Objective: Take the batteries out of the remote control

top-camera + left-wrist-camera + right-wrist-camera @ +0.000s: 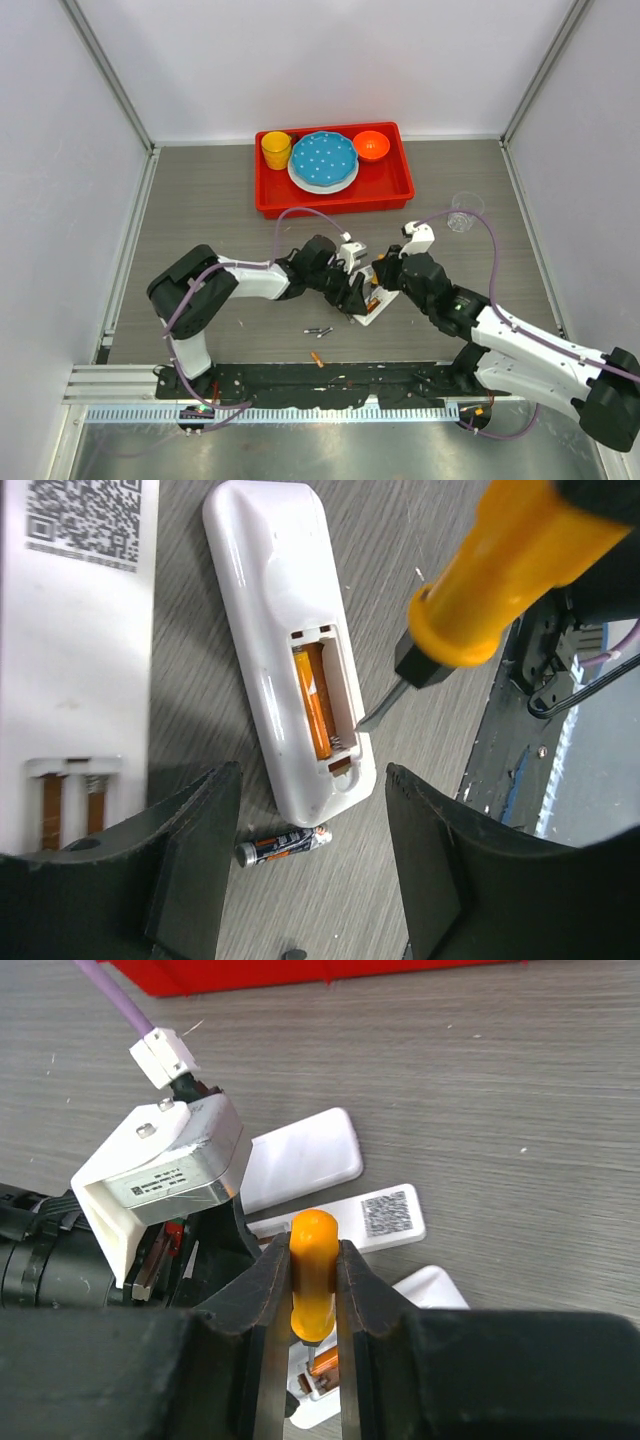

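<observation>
The white remote control (285, 630) lies back-up on the table with its compartment open and one orange battery (318, 702) still inside. My right gripper (314, 1260) is shut on the orange handle of a screwdriver (314, 1285), whose tip (370, 720) rests at the compartment's edge. My left gripper (312, 850) hovers open over the remote's near end, holding nothing. A loose dark battery (285, 845) lies on the table just past that end. Two dark batteries (320, 331) and an orange one (317, 359) lie near the front rail.
A second white remote piece with a QR label (75, 660) lies beside the remote, its slots empty. A white cover (300, 1160) lies farther back. At the rear, a red tray (400, 180) holds a yellow cup, blue plate and orange bowl. A clear cup (463, 212) stands right.
</observation>
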{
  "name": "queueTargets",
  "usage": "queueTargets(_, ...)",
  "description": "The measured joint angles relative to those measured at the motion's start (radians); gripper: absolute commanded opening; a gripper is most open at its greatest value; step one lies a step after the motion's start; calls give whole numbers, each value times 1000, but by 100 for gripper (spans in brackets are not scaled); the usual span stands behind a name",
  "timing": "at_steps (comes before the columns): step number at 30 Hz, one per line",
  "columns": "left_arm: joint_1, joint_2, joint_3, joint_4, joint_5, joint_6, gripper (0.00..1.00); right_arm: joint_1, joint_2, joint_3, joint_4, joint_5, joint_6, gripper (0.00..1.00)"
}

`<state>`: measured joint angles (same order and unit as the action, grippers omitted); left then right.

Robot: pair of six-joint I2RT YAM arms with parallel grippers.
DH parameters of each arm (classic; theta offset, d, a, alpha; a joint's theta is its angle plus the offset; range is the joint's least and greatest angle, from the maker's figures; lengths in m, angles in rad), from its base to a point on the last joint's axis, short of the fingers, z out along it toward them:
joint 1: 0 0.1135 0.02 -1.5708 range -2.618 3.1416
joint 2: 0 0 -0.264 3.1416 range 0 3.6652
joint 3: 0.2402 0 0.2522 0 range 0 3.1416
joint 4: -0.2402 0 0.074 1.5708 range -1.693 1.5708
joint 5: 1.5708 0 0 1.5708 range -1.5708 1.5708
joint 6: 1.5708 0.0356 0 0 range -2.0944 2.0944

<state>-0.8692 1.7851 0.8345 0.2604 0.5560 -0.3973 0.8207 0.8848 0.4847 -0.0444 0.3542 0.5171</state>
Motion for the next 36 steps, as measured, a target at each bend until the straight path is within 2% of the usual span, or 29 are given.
queueTargets(8,-25,57,49,4,95,-11,61,-58,-49,0,-61,30,1,1)
queueTargets(17,-98,93,89,-14,178,21,61,-191,-71,-18,-71,-107,39,1)
queueTargets(19,-99,91,88,-24,166,31,57,-205,-89,-27,-79,-125,43,1)
queueTargets(22,-92,71,79,-34,129,40,45,-211,-100,-31,-81,-142,44,1)
queueTargets(26,-79,32,62,-44,54,45,21,-214,-99,-43,-85,-151,43,1)
queueTargets(30,-77,12,58,-57,-35,55,4,-216,-87,-51,-88,-151,43,1)
queueTargets(32,-77,8,57,-61,-76,57,0,-217,-81,-58,-88,-151,43,1)
queueTargets(36,-77,7,57,-78,-122,60,0,-221,-79,-71,-92,-147,43,1)
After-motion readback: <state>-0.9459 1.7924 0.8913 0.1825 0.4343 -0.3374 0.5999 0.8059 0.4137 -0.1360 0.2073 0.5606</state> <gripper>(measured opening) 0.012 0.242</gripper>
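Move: The battery remote's middle lies about 5 cm right of the left hand, 1 cm ahead and 3 cm below, its near end by the open fingers. A loose battery lies just beneath this hand; the QR remote's middle is about 9 cm ahead and 3 cm right. From the right hand, already holding the screwdriver, the battery remote is some 8 cm back, 2 cm left and 11 cm below. Left hand sweeps 5 cm back, returns and shuts empty; right brings screwdriver 5 cm right, then down towards compartment. ##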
